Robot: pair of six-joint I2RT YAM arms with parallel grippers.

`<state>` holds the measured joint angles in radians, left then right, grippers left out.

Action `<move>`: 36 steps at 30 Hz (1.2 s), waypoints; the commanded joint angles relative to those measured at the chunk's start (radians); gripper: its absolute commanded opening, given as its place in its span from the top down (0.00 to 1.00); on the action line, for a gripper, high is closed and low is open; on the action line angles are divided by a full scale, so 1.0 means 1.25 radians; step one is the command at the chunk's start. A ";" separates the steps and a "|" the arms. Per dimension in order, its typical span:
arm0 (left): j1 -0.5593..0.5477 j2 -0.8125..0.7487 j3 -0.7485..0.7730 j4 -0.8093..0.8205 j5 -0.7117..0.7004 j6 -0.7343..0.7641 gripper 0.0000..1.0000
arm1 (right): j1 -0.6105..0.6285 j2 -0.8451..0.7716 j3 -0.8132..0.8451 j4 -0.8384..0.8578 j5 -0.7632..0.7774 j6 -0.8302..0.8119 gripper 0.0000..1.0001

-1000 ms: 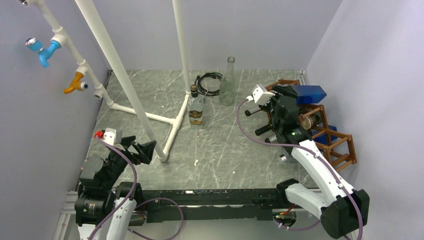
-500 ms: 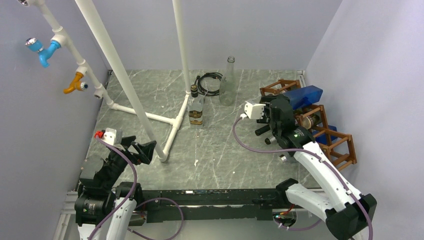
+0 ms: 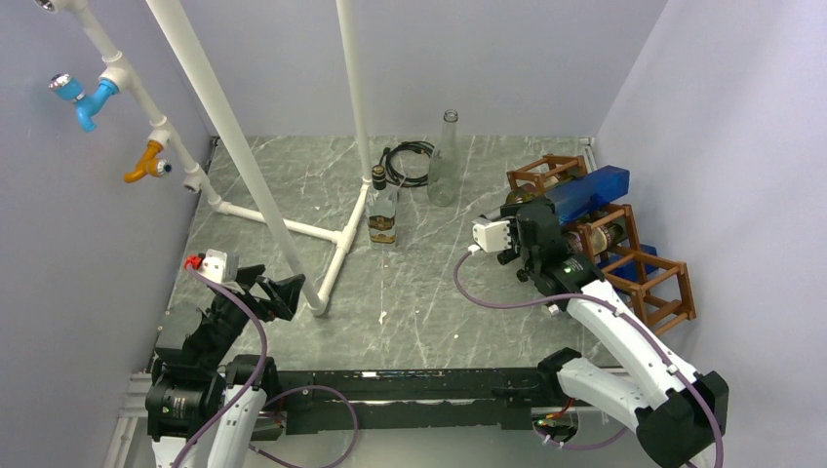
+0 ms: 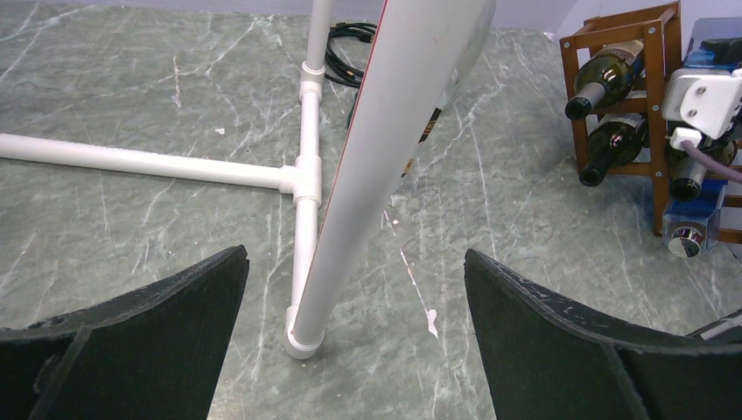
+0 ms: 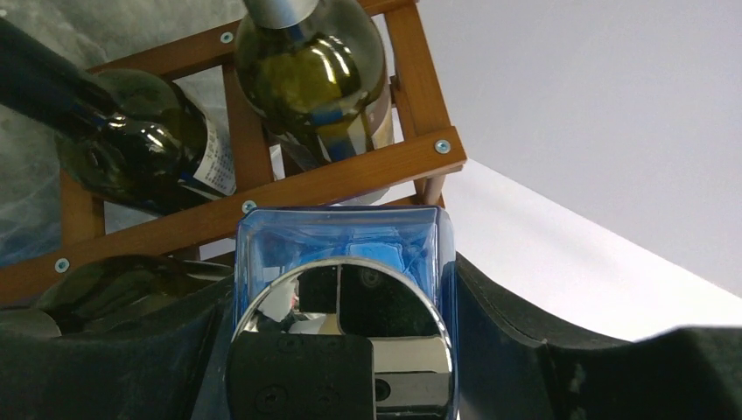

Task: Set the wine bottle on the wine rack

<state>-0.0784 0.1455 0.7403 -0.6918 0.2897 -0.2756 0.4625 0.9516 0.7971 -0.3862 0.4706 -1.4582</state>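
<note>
A blue square wine bottle [image 3: 585,192] with a chrome cap [image 5: 341,324] lies tilted over the top of the reddish-brown wine rack [image 3: 683,288] at the right. My right gripper [image 3: 534,219] is shut on its cap end, one finger on each side of the blue glass [image 5: 341,241]. The right wrist view shows the rack's bars [image 5: 350,179] just behind the bottle. My left gripper [image 3: 278,292] hangs open at the near left with nothing between its fingers [image 4: 354,254]. The rack [image 4: 656,87] shows at the far right of the left wrist view.
At least three dark wine bottles [image 5: 149,157] [image 5: 311,70] lie in rack cells, and another blue bottle [image 4: 696,219] sits lower. A white pipe frame [image 3: 293,229] crosses the left half. A small clear bottle [image 3: 382,210] with a gold-brown label, a clear bottle [image 3: 446,161] and a black cable coil [image 3: 405,161] stand at the back.
My right gripper has drawn back to the left and lower with the blue bottle, which now lies flatter over the rack's top. The left arm has not moved.
</note>
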 commanded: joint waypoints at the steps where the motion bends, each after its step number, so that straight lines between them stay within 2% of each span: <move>1: -0.002 -0.002 0.003 0.036 -0.002 -0.003 0.01 | -0.004 -0.018 -0.034 0.012 0.020 0.028 0.97; 5: -0.005 -0.003 0.003 0.036 -0.003 -0.003 0.00 | -0.004 -0.013 -0.052 0.018 0.024 0.020 0.78; 6: -0.006 -0.005 0.003 0.036 -0.004 -0.003 0.00 | -0.004 -0.013 -0.054 0.022 0.027 0.018 0.72; 7: -0.006 -0.005 0.003 0.034 -0.004 -0.003 0.01 | -0.004 -0.012 -0.056 0.025 0.028 0.018 0.60; 10: -0.007 -0.006 0.003 0.034 -0.005 -0.003 0.00 | -0.004 -0.009 -0.054 0.021 0.030 0.021 0.39; 17: -0.007 -0.007 0.004 0.032 -0.008 -0.003 0.01 | -0.004 -0.016 -0.067 0.030 0.038 0.020 0.19; 22: -0.007 -0.005 0.005 0.031 -0.008 -0.003 0.00 | -0.004 -0.044 -0.085 0.037 0.044 0.022 0.01; 36: -0.006 0.015 0.005 0.033 -0.008 -0.004 0.00 | 0.055 -0.150 -0.003 -0.091 -0.001 0.159 0.00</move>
<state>-0.0830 0.1471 0.7403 -0.6922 0.2893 -0.2756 0.5014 0.8146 0.7109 -0.4397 0.4885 -1.3529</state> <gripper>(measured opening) 0.995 0.994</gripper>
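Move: The right hand already grips the blue bottle near its neck end; the rack step it is being laid on, beside the far box, has its middle about 9 cm to the right, 3 cm ahead and 2 cm below. The dark bottle in the far box lies roughly 6 cm ahead, 2 cm right and 5 cm lower; the labelled bottle in the middle box some 3 cm back, 9 cm right and 8 cm lower. From the left hand the step is about 18 cm ahead, 53 cm right and 4 cm lower. The right hand sinks nearly 3 cm in all, settling the neck end of the blue bottle down onto the rack with hardly any wrist turn, its grip kept for the first part and the fingers then opening wide to let go as the last of the descent runs out. It then draws straight back about 3 cm towards its base and rises some 1.5 cm, so that the open fingers come clear of the bottle. ##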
